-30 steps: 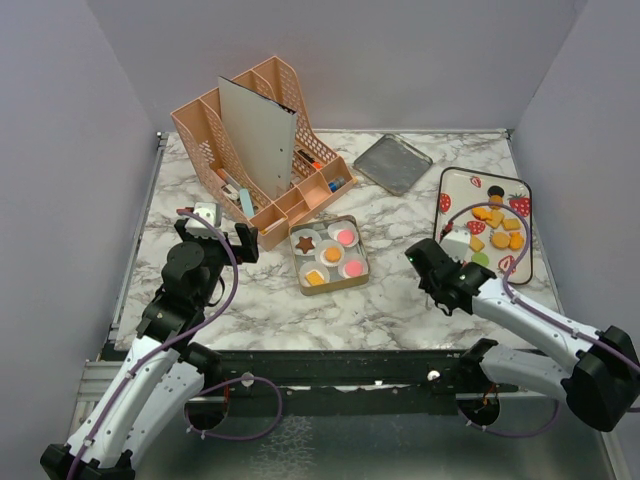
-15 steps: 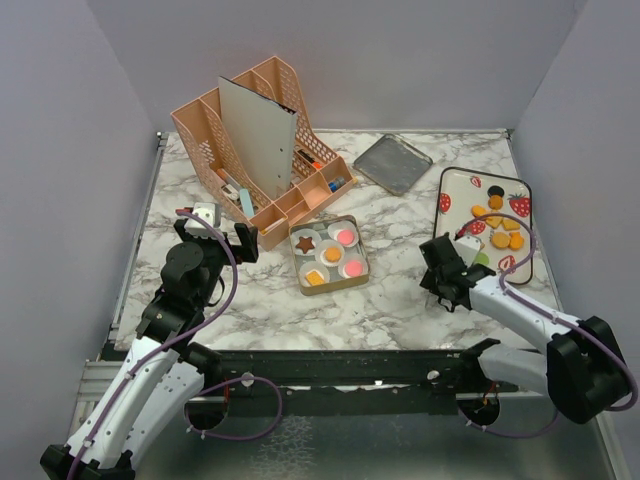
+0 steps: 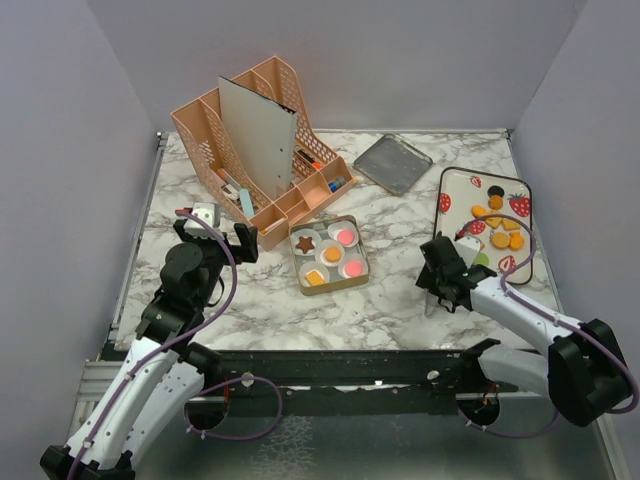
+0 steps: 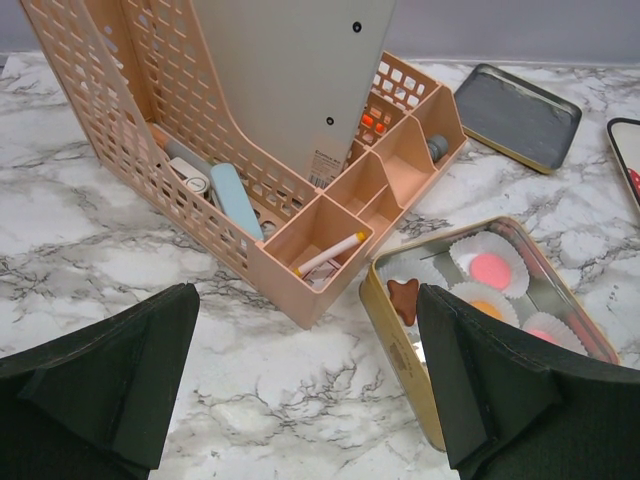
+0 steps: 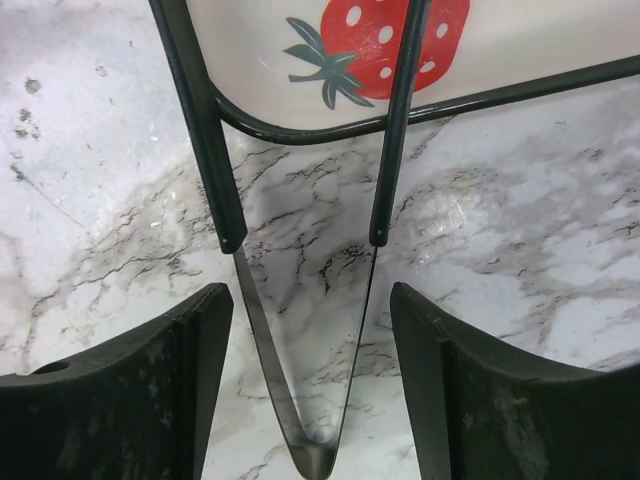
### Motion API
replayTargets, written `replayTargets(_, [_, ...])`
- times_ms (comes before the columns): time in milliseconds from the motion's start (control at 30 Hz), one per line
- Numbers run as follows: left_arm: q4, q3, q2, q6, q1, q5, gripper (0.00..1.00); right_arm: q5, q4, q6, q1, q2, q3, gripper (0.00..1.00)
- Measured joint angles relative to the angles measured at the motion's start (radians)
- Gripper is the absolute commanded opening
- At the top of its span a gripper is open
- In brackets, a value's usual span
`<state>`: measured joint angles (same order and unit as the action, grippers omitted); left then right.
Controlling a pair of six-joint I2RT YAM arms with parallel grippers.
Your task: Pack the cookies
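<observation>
Orange-yellow cookies (image 3: pixel 500 225) lie loose on the strawberry-print tray (image 3: pixel 455 182) at the right. More sit in paper cups in the gold tin (image 3: pixel 303 283): a brown star (image 3: pixel 304 242), pink rounds (image 3: pixel 346 237) and orange ones. My right gripper (image 3: pixel 440 287) is low at the tray's near-left corner, open. Metal tongs (image 5: pixel 263 360) lie on the marble between its jaws (image 5: pixel 310 390), touching neither, their black tips over the tray rim (image 5: pixel 300 128). My left gripper (image 3: pixel 215 236) hangs open and empty left of the tin (image 4: pixel 400 350); the star (image 4: pixel 403 297) shows beside its right finger (image 4: pixel 500 400).
A pink desk organiser (image 3: pixel 262 150) holding a grey board and stationery stands at the back left, close behind the tin. The tin's grey lid (image 3: pixel 392 163) lies at the back centre. Grey walls close in the table on three sides.
My right gripper came down at the tray's corner, then opened, letting go of the tongs, which now rest on the marble. The left arm has not moved.
</observation>
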<state>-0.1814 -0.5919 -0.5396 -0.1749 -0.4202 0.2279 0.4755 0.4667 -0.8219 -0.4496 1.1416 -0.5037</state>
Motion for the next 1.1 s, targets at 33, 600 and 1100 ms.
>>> replayTargets(33, [0.0,0.0,0.001,0.0,0.0,0.0,0.99,-0.001,0.007,0.002,0.0,-0.013,-0.001,0.73])
replayTargets(600, [0.0,0.0,0.016,0.0,0.0,0.0,0.99,-0.024,0.052,0.255,0.0,-0.063,-0.317,0.96])
replayTargets(1100, [0.0,0.0,0.024,-0.002,0.009,-0.001,0.99,-0.213,-0.203,0.61,0.03,0.576,-0.738,0.86])
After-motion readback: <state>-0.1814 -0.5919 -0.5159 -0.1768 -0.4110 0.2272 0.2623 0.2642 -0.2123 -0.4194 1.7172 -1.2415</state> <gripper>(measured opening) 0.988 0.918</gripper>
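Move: The grey lid lies about 40 cm ahead of the right hand and some 6 cm to its left, on the table roughly 2 cm lower. The tongs lie just under this hand, their middle about 8 cm ahead and 3 cm right; the strawberry tray's middle is about 21 cm ahead and 15 cm right, the cookie tin about 10 cm ahead and 22 cm left. From the left hand the lid is some 39 cm ahead, 35 cm right and 24 cm below. Leave the tongs lying and lift the right gripper straight up some 12 cm, opening the already loose fingers wide. Then swing it forward about 20 cm and 10 cm left, over the bare table between tin and strawberry tray towards the grey lid, turning the wrist some 30 degrees counter-clockwise and starting to sink, without touching the lid yet. ##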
